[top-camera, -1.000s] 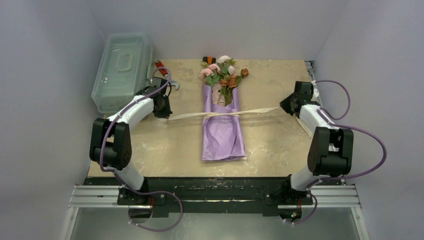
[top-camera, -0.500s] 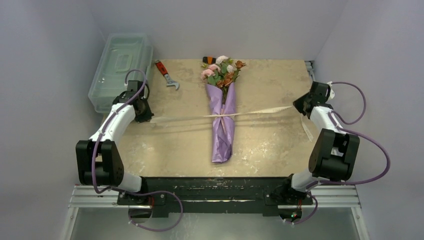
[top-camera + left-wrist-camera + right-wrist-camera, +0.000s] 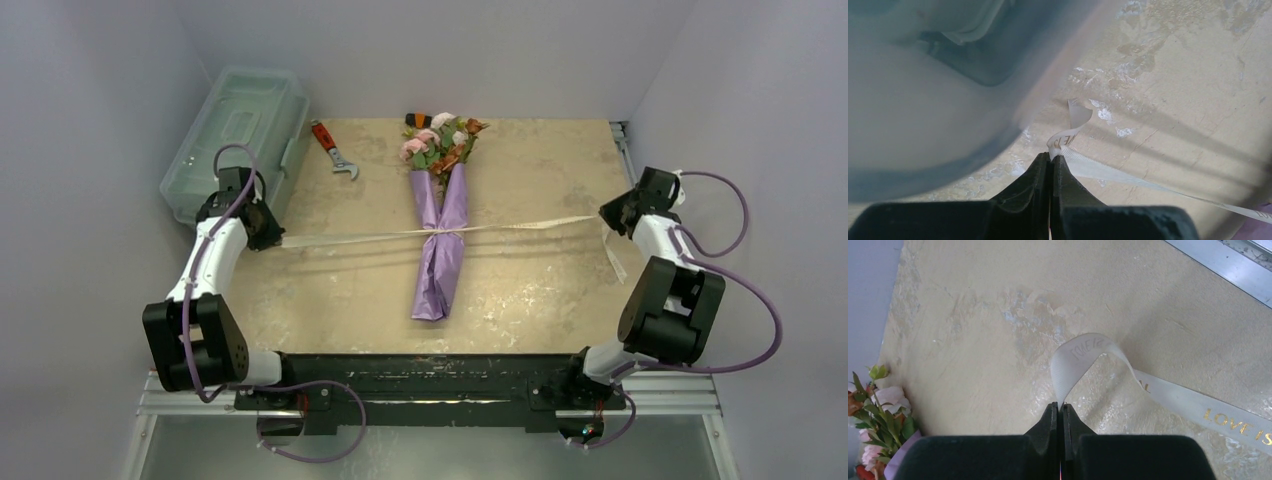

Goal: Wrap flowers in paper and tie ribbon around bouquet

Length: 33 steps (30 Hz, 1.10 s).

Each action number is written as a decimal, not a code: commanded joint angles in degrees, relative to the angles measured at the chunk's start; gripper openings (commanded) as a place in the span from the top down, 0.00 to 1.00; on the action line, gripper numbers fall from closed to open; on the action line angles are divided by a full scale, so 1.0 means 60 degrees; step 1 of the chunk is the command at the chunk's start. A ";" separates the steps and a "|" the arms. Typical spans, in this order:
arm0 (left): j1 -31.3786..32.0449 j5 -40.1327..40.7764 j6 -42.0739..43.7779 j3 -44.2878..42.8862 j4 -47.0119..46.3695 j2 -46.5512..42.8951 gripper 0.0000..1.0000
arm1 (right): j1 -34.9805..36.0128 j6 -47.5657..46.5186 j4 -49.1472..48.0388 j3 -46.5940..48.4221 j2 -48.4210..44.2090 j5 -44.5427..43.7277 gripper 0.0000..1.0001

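Observation:
The bouquet [image 3: 440, 245] lies mid-table: pink, white and orange flowers [image 3: 440, 143] at the far end, stems rolled in lilac paper [image 3: 432, 280]. The cream ribbon [image 3: 350, 238] is knotted round the roll's waist and runs taut to both sides. My left gripper [image 3: 272, 237], at the table's left edge, is shut on the ribbon's left end [image 3: 1063, 142], pinched at its fingertips [image 3: 1040, 162]. My right gripper [image 3: 606, 213], near the right edge, is shut on the ribbon's other end [image 3: 1083, 357]; a loose tail with gold lettering [image 3: 1198, 405] trails away. The flowers [image 3: 878, 415] show at the lower left of the right wrist view.
A clear plastic lidded box [image 3: 232, 140] stands at the back left, close beside the left arm and filling much of the left wrist view [image 3: 923, 75]. A red-handled wrench [image 3: 333, 150] lies behind the ribbon. A metal rail [image 3: 1228, 265] runs along the table's right edge.
Both grippers have pulled outward, left going left and right going right, stretching the ribbon taut. The paper has cinched from a wide flat wrap into a narrow roll tied at the waist.

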<state>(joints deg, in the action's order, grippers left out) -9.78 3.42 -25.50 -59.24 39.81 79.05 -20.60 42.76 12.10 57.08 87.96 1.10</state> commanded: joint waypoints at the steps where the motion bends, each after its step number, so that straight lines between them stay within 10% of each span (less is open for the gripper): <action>1: -0.0518 0.0796 -0.0096 0.0310 0.0241 -0.0253 1.00 | -0.0622 -0.0287 -0.0541 0.0115 -0.0406 -0.0686 1.00; 33: -0.1565 0.2578 -0.1079 -0.0783 0.1687 -0.0411 1.00 | -0.2831 0.1192 -0.0875 -0.0279 -0.0462 0.0043 1.00</action>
<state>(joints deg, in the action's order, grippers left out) -14.15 6.20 -31.92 -61.89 51.53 75.09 -32.42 46.98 13.50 54.39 85.36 8.75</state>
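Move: The bouquet's ribbon knot lies about 41 cm to the left hand's right, some 4 cm farther out and 4 cm lower; from the right hand it is about 41 cm left, 5 cm back and 4 cm lower. The blossoms are roughly 24 cm ahead of the right hand and 40 cm to its left, a little lower. The plastic bin's middle sits about 25 cm ahead of the left hand and 13 cm to its left. With both grippers still shut on the two ends of the ribbon, the arms haul it apart and towards the bases: the right hand goes about 5 cm right and 3 to 4 cm back at an even height, turning some 10 degrees clockwise. The left hand first draws back nearly 5 cm beside the bin, then eases about 2 cm left and 2 cm up while turning some 10 degrees counter-clockwise, keeping the ribbon stretched across the paper. ##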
